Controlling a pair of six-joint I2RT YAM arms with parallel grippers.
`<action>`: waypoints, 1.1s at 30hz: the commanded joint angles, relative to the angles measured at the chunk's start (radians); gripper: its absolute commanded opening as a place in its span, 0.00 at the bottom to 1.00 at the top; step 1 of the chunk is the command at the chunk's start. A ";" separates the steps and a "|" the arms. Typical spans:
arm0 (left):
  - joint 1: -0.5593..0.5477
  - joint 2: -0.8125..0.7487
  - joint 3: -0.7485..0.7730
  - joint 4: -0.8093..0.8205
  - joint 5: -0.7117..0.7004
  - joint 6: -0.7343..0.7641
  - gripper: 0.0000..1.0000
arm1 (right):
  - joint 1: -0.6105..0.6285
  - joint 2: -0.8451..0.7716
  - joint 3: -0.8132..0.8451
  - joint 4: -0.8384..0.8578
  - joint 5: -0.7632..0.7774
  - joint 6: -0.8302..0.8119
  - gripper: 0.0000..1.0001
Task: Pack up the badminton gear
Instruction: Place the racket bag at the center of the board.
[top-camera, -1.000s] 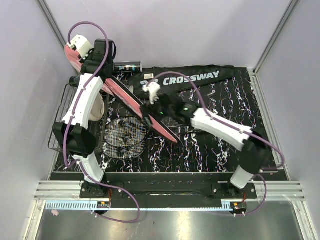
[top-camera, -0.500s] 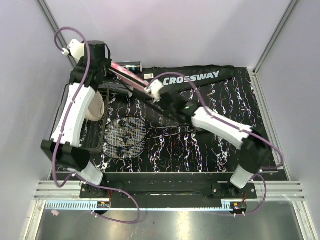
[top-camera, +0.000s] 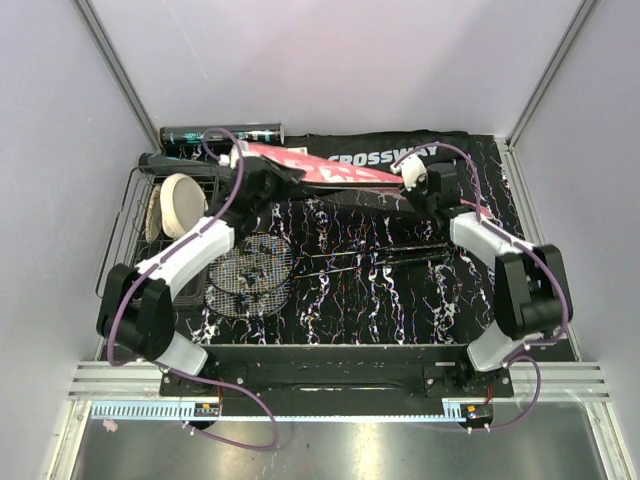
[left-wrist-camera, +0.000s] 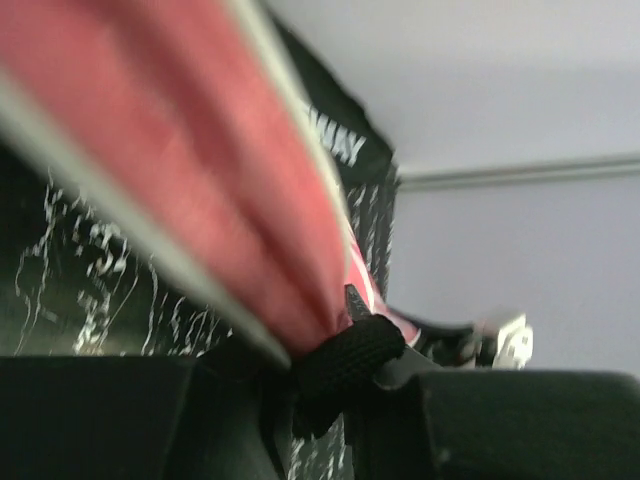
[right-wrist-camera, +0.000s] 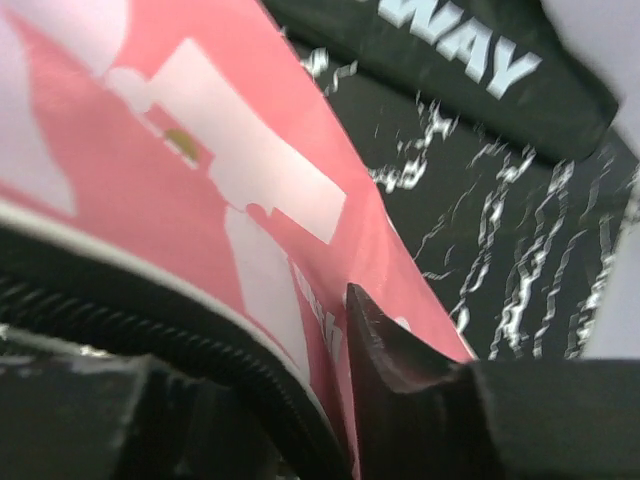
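Note:
The pink racket case (top-camera: 330, 168) is stretched lengthwise along the back of the table, just in front of the black CROSSWAY bag (top-camera: 450, 142). My left gripper (top-camera: 268, 180) is shut on the case's black loop (left-wrist-camera: 345, 360) at its left end. At the right end, my right gripper (top-camera: 418, 182) pinches the pink fabric (right-wrist-camera: 200, 170) beside the black zipper edge. Both gripper tips, left (left-wrist-camera: 340, 365) and right (right-wrist-camera: 335, 345), are partly hidden by the case. Two rackets lie on the mat, heads (top-camera: 250, 268) left and shafts (top-camera: 380, 255) pointing right. The dark tube (top-camera: 222, 134) lies at the back left.
A black wire basket (top-camera: 135, 235) stands at the left edge with a cream round disc (top-camera: 182, 200) in it. The walls of the enclosure close in on the back and both sides. The mat is black with white marbling (top-camera: 400, 300).
Both arms have swung the pink case from a raised diagonal at the left to a level line along the back. The right gripper has moved right, and the left arm has lowered.

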 joint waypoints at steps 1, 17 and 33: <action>-0.060 -0.018 -0.090 0.221 0.074 0.058 0.00 | -0.133 0.101 0.054 0.152 0.144 0.089 0.41; -0.128 0.062 -0.086 0.147 -0.130 0.127 0.00 | -0.044 -0.492 0.015 -0.564 -0.287 0.916 1.00; -0.174 0.036 -0.176 0.198 -0.227 0.133 0.00 | -0.382 0.610 0.895 -0.305 -0.353 1.703 1.00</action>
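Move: Both hands hold the racket bag. The board's centre lies about 13 cm back and 21 cm left of the right hand, some 10 cm below. The black CROSSWAY bag's right end is about 9 cm ahead and 6 cm right of that hand; the dark shafts' grips are about 16 cm back and 2 cm left. From the left hand, the board's centre is roughly 13 cm back, 9 cm right and 20 cm below. Both lower the racket bag about 6 cm; right lets go, rises back, then 25 cm forward; left holds. ##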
